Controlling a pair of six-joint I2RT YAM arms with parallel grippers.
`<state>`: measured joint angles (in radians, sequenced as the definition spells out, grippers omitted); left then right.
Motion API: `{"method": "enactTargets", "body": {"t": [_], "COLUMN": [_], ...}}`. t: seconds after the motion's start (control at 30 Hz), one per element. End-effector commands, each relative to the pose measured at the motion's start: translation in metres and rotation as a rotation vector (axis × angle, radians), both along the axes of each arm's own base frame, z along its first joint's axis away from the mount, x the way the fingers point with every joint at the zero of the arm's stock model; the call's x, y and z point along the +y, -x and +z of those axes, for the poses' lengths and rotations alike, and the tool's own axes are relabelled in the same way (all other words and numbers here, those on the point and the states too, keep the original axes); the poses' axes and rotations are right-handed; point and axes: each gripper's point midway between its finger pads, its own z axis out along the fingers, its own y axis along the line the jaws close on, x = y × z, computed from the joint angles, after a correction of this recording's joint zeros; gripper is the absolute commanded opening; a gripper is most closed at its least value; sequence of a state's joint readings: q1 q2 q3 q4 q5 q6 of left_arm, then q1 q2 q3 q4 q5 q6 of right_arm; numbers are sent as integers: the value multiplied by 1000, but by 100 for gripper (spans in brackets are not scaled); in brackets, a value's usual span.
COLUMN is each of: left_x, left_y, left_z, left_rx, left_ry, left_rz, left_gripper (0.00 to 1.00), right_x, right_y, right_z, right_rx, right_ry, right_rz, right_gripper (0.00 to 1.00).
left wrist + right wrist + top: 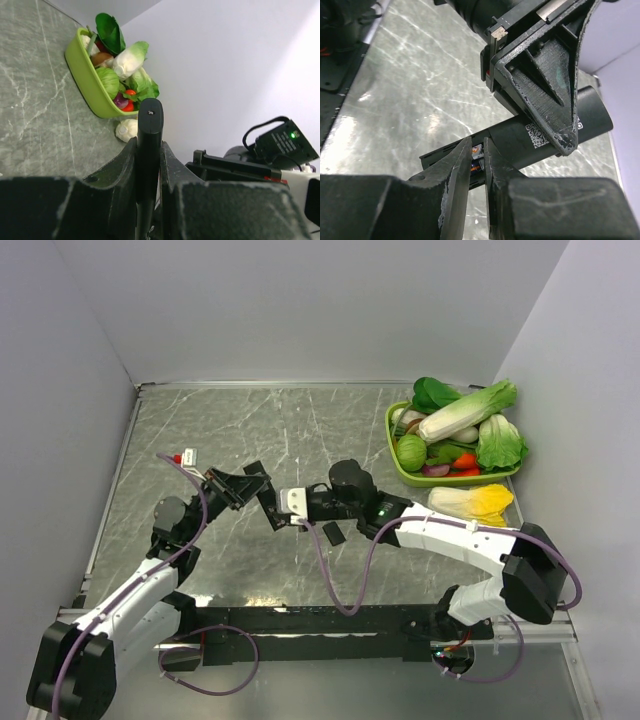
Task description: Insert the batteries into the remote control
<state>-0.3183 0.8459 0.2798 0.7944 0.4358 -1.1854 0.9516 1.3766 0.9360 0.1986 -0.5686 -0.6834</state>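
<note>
My left gripper [240,490] is shut on the remote control [266,502], a slim black bar held above the table. In the left wrist view the remote [149,125] stands up between the closed fingers of the left gripper [149,150]. In the right wrist view the remote [545,132] lies across the frame, back side up, with a QR label and its open compartment at the left end. My right gripper [477,145] holds nothing; its fingertips are at a small battery [478,162] with orange marking in the open compartment. The right gripper [280,508] meets the remote in the top view. Any other battery is hidden.
A small flat black cover piece [333,533] lies on the table just below the right gripper. A green basket [393,450] of toy vegetables stands at the back right, with a yellow-white cabbage [472,502] beside it. A small red-and-white part is fixed at the left arm's wrist.
</note>
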Motion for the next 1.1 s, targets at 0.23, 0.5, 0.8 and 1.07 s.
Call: {"method": "enactTargets", "body": {"t": [0.23, 0.5, 0.8, 1.07], "left_x": [4, 5, 6, 7], "left_y": [44, 28, 15, 15], "left_z": [110, 84, 60, 56], "left_rx": [-343, -257, -177, -178], "left_ry": [154, 108, 67, 56], "left_rz": [-83, -27, 17, 20], "left_gripper": [1, 1, 1, 1], "right_x": [-36, -21, -13, -11], "right_y": [-32, -6, 7, 15], "right_z": [-72, -18, 12, 66], "right_rx": [-90, -29, -5, 120], "right_ry": [243, 117, 42, -97], "right_rz": [-276, -180, -123, -135], "right_gripper": [33, 41, 49, 61]}}
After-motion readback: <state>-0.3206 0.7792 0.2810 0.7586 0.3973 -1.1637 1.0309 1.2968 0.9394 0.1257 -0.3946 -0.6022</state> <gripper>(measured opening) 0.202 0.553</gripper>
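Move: The open battery compartment of the remote is right at the right hand's fingertips, about 2 cm to the left of that hand and roughly 1 cm below, with both batteries beneath the tips. The left gripper, clamped on the remote, is about 7 cm ahead and 5 cm to the left of the right hand; the battery cover lies on the table some 11 cm to its right, about level, 20 cm below. From the left hand the compartment is about 7 cm back, 3 cm to the right and 3 cm lower. The batteries in the remote are nudged by the right fingertips, the hand easing less than 1 cm forward and left against them, before it turns back and rises, ending about 1.5 cm back, 1.5 cm up and a little right of its start. Its fingers spread from nearly together to about half open as it withdraws from the compartment; the left hand keeps its grip and rises about 1 cm with the remote. ##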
